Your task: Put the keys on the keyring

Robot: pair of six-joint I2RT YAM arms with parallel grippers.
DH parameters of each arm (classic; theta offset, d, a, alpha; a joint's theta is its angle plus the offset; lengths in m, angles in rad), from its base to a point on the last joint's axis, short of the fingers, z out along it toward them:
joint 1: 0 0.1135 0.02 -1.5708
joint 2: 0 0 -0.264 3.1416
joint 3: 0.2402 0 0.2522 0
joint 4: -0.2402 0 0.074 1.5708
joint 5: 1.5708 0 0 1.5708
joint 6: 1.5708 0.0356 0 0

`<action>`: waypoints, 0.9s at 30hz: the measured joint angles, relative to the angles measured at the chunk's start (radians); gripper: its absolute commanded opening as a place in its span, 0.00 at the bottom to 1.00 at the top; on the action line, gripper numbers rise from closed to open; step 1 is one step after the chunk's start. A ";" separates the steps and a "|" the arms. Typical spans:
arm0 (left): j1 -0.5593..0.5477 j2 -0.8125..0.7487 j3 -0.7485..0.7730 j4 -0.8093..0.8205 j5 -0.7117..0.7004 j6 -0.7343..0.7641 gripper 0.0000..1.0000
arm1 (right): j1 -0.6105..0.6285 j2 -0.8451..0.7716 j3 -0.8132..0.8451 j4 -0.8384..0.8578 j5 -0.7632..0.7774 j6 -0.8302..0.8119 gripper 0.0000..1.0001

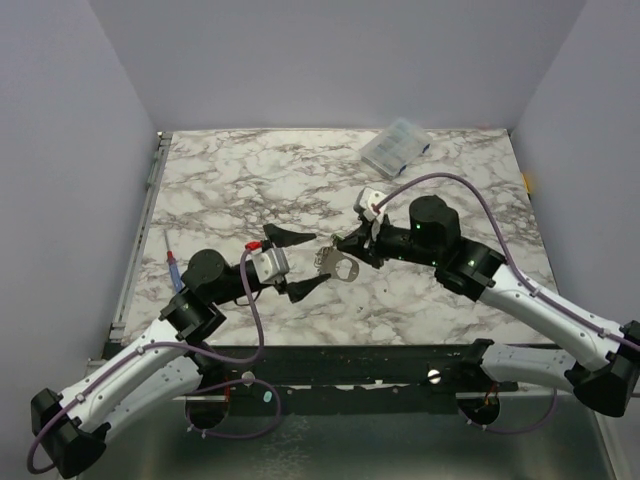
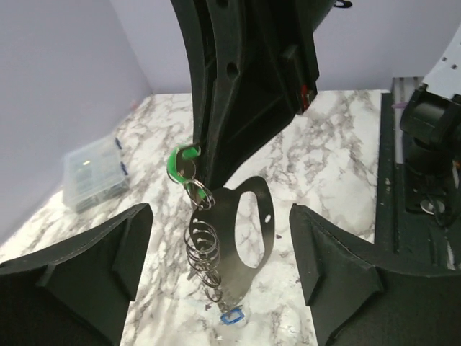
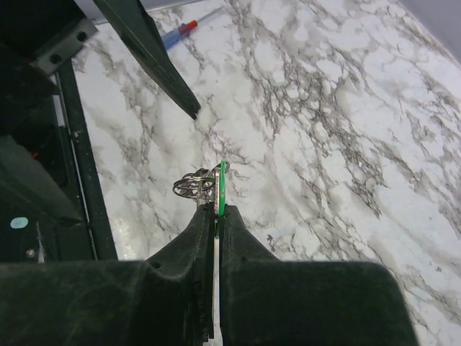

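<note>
My right gripper (image 3: 218, 210) is shut on the flat silvery keyring (image 2: 248, 231) together with the green head of one key (image 2: 180, 162), above the table's middle. The keyring has an oval opening, and a string of small wire rings (image 2: 204, 249) hangs along it. A blue key head (image 2: 232, 315) shows at the bottom of that string; I cannot tell whether it rests on the marble. My left gripper (image 2: 220, 259) is open, its fingers (image 2: 108, 252) standing wide on either side of the keyring without touching it. From above, the left gripper (image 1: 297, 262) faces the right gripper (image 1: 335, 248) closely.
A clear plastic compartment box (image 1: 396, 146) sits at the back right of the marble table (image 1: 250, 180). A blue and red screwdriver (image 1: 173, 268) lies near the left edge. The black frame rail (image 1: 350, 362) runs along the near edge.
</note>
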 measured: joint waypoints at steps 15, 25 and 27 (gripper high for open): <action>0.021 -0.123 -0.024 0.000 -0.541 0.090 0.85 | 0.002 0.435 0.253 -0.074 0.109 0.078 0.01; 0.046 -0.173 -0.040 0.001 -0.765 0.118 0.84 | 0.026 0.735 0.495 -0.043 0.088 0.234 0.01; 0.053 -0.189 -0.044 0.005 -0.787 0.120 0.84 | 0.026 0.737 0.483 -0.035 0.099 0.243 0.01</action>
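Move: The right hand already pinches the green key. The keyring's coils hang about 3 cm to its left and 2 cm lower. The open table it heads over lies some 10 cm ahead, 12 cm left and roughly 22 cm below, with the screwdriver about 40 cm left and 6 cm ahead. From the empty, open left hand, the keyring is about 2 cm ahead, 3 cm right and 2 cm below. The right lowers the keys 10 cm while carrying them left-forward; the open left retreats left-forward, turning 50 degrees counter-clockwise. ##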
